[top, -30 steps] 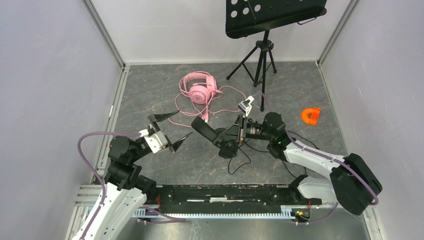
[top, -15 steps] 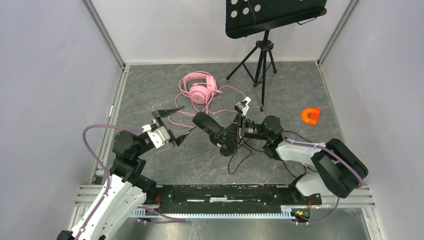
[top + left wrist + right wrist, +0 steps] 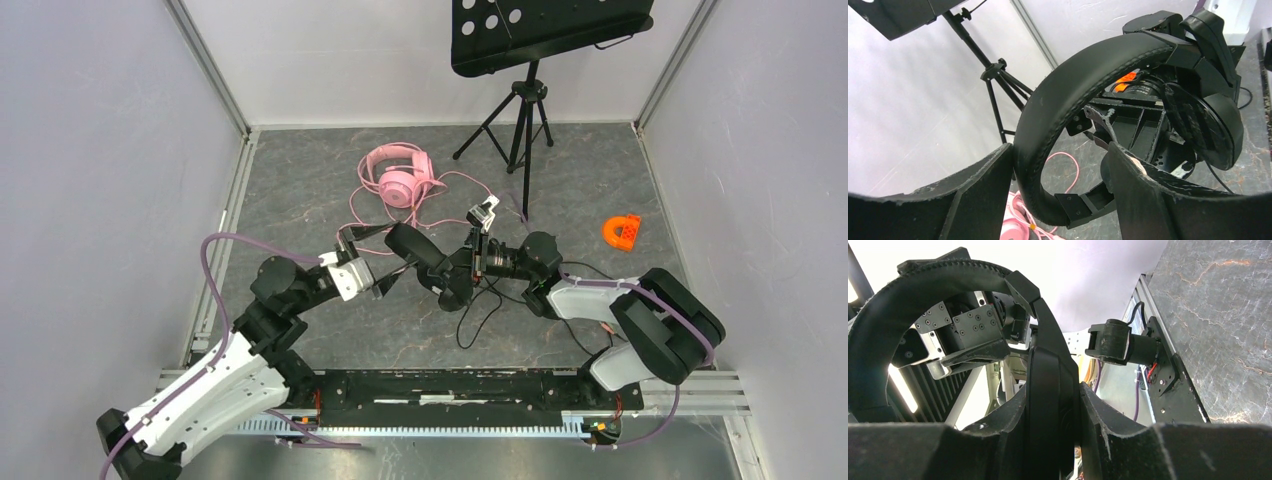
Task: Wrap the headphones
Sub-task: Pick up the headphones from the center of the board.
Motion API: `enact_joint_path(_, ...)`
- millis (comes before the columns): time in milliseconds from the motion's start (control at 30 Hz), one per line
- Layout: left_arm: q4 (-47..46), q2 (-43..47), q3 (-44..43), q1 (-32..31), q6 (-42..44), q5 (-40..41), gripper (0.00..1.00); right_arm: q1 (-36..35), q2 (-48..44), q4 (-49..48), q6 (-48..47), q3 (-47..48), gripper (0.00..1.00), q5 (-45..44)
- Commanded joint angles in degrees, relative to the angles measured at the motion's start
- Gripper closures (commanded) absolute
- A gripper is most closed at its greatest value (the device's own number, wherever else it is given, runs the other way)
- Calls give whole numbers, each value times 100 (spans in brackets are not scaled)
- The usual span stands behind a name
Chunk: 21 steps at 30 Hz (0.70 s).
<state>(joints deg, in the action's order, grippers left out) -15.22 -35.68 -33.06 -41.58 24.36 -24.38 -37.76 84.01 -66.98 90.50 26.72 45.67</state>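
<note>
The black headphones (image 3: 440, 268) hang above the table's middle, with my right gripper (image 3: 478, 262) shut on one ear cup (image 3: 1048, 370). Their thin black cable (image 3: 480, 320) trails onto the table below. My left gripper (image 3: 392, 252) is open and straddles the padded headband (image 3: 1073, 75). In the left wrist view the headband lies close against the left finger (image 3: 978, 195), with a wide gap to the right finger (image 3: 1148, 200). The pink headphones (image 3: 398, 175) lie at the back centre, their pink cable (image 3: 440, 200) looped loosely around them.
A black music stand (image 3: 525, 110) on a tripod stands at the back right, its tray (image 3: 540, 30) overhanging the table. A small orange plastic piece (image 3: 622, 231) lies at the right. White walls close in the left, right and back sides.
My left arm has reached right, bringing its jaws around the black headband while they narrowed somewhat. The right arm held the black headphones in place and kept its grip.
</note>
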Motion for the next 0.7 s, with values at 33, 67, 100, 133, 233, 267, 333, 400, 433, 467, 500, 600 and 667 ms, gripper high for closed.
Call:
enact_joint_path(33, 29, -30, -287, -386, 746, 879, 28, 3, 10, -539, 65, -60, 100, 47)
enact_joint_path(67, 68, -48, -310, -425, 798, 934, 29, -1, 15, -542, 35, -62, 100, 39)
enact_joint_path(100, 88, -72, -341, -470, 850, 987, 30, -3, 8, -529, 1, -53, 100, 41)
enact_joint_path(133, 98, -85, -359, -502, 872, 1009, 31, -2, 21, -541, -2, -59, 100, 31)
enact_joint_path(233, 148, -157, -409, -576, 987, 1030, 33, -4, 44, -618, 53, -79, 100, 21)
enact_joint_path(267, 202, -180, -435, -586, 1032, 1064, 33, -4, 47, -632, 56, -79, 100, 22)
enact_joint_path(333, 273, -225, -457, -604, 1143, 1114, 36, -3, 40, -591, 28, -77, 100, 25)
enact_joint_path(400, 274, -229, -448, -614, 1185, 1159, 39, -3, 22, -462, -72, -70, 100, 30)
enact_joint_path(433, 274, -222, -463, -614, 1181, 1170, 42, -4, 13, -404, -112, -70, 100, 21)
enact_joint_path(467, 262, -217, -463, -619, 1168, 1172, 45, -1, 17, -354, -152, -75, 100, 22)
enact_joint_path(500, 249, -200, -464, -623, 1148, 1168, 48, -3, 14, -345, -159, -92, 100, 28)
enact_joint_path(600, 248, -166, -439, -623, 1116, 1170, 53, -3, 13, -414, -147, -132, 100, 29)
enact_joint_path(667, 247, -143, -424, -622, 1110, 1172, 54, -3, 23, -387, -164, -145, 100, 30)
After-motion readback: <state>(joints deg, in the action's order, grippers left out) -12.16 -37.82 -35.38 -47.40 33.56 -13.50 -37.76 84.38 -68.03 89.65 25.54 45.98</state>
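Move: The black headphones' headband, held up by the right hand at the lower ear cup, passes between the left hand's open fingertips, about 1 cm ahead and 2 cm to the right at about its height. That ear cup is about 6 cm back, 9 cm right and 8 cm lower; the pink headphones lie some 16 cm ahead, 2 cm left and 25 cm below. From the right hand the headband is about 4 cm ahead, 10 cm left and 8 cm higher. Left hand eases forward about 1.5 cm, turning some 10 degrees, fingers closing around the headband; right keeps its hold. ##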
